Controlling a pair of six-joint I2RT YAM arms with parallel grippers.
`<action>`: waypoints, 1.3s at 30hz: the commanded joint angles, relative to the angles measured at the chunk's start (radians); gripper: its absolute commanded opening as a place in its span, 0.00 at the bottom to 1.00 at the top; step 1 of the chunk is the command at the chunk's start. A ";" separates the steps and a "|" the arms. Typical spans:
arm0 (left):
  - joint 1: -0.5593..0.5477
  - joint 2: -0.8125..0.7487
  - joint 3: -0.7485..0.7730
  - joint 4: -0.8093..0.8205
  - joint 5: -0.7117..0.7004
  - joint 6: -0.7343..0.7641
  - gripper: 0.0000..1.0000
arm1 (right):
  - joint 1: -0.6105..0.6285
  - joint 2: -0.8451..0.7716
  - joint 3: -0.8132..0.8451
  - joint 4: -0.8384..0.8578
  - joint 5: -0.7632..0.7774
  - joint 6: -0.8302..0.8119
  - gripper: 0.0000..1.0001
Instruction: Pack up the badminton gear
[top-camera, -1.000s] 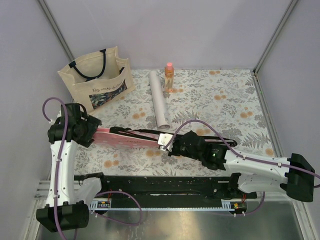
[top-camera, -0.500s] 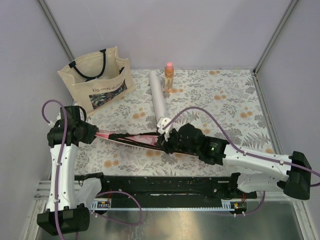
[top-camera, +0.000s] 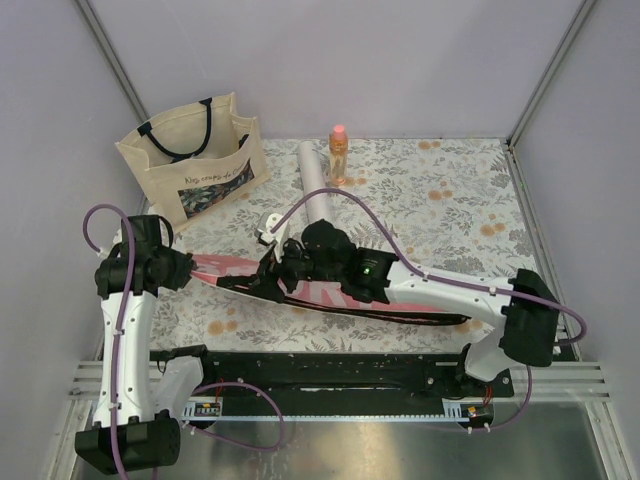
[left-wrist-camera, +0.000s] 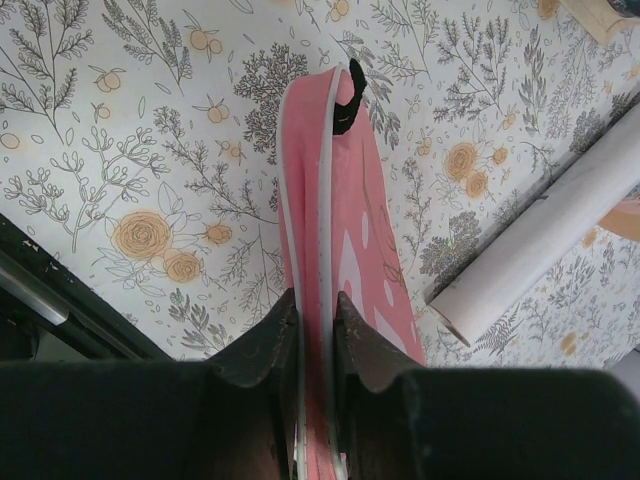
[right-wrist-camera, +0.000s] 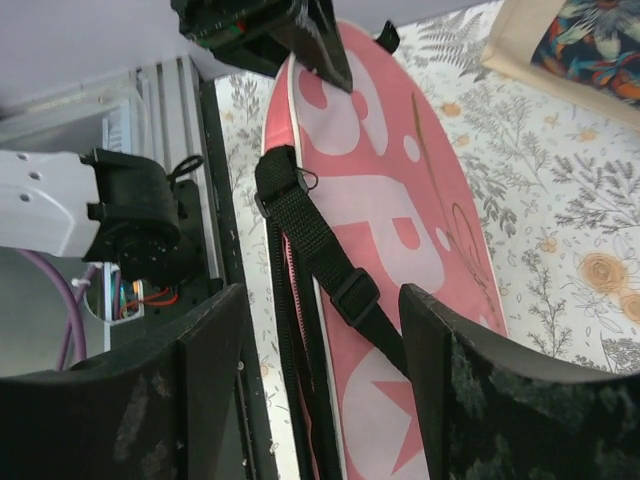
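Observation:
The pink racket cover (top-camera: 330, 292) lettered "SPORT" is held up at its left end over the near part of the table, its rounded end to the left. My left gripper (top-camera: 186, 268) is shut on that end's white-piped edge (left-wrist-camera: 318, 250), with the rim pinched between its fingers (left-wrist-camera: 272, 340). My right gripper (top-camera: 274, 268) hovers open over the cover (right-wrist-camera: 390, 200), its fingers (right-wrist-camera: 215, 340) wide apart. The cover's black strap (right-wrist-camera: 325, 262) and open zip edge run between them, touched by neither. The long white tube (top-camera: 317, 190) lies behind, partly hidden by the right arm.
A beige tote bag (top-camera: 190, 158) with black straps stands at the back left. An orange bottle (top-camera: 339, 154) with a pink cap stands beside the tube's far end. The black rail (top-camera: 330, 370) runs along the near edge. The tube's near end (left-wrist-camera: 540, 240) lies close to the cover.
My left gripper has closed on the cover's left end. My right gripper has opened and slid left along the cover towards the left gripper.

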 joint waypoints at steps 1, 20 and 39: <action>0.005 -0.029 -0.008 0.025 0.001 -0.025 0.16 | -0.007 0.071 0.089 0.006 -0.086 -0.065 0.71; 0.004 -0.036 -0.036 0.030 -0.031 -0.052 0.13 | -0.032 0.133 0.237 -0.134 -0.171 -0.035 0.12; 0.005 -0.050 -0.047 0.035 -0.054 -0.088 0.11 | -0.006 0.140 0.255 -0.248 -0.276 0.390 0.07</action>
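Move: The right hand, open, has the racket bag's black strap about 3 cm to its left, 1 cm back and 5 cm below. The left hand's own gripper, holding the bag's end, is some 15 cm left and 2 cm ahead of the right hand, 6 cm lower; the white tube's middle lies about 19 cm ahead, 11 cm right and 18 cm below. From the left hand, that strap is roughly 12 cm right, 3 cm back and slightly higher. Down and to the left goes the right hand, about 5 cm in all, to the strap, where its fingers nearly shut; they then part partway while it draws back about 4 cm, rolling some 25 degrees with its forward side down, and close again to pinch the strap. The left hand keeps its pinch on the bag's end, easing down and back a little. ##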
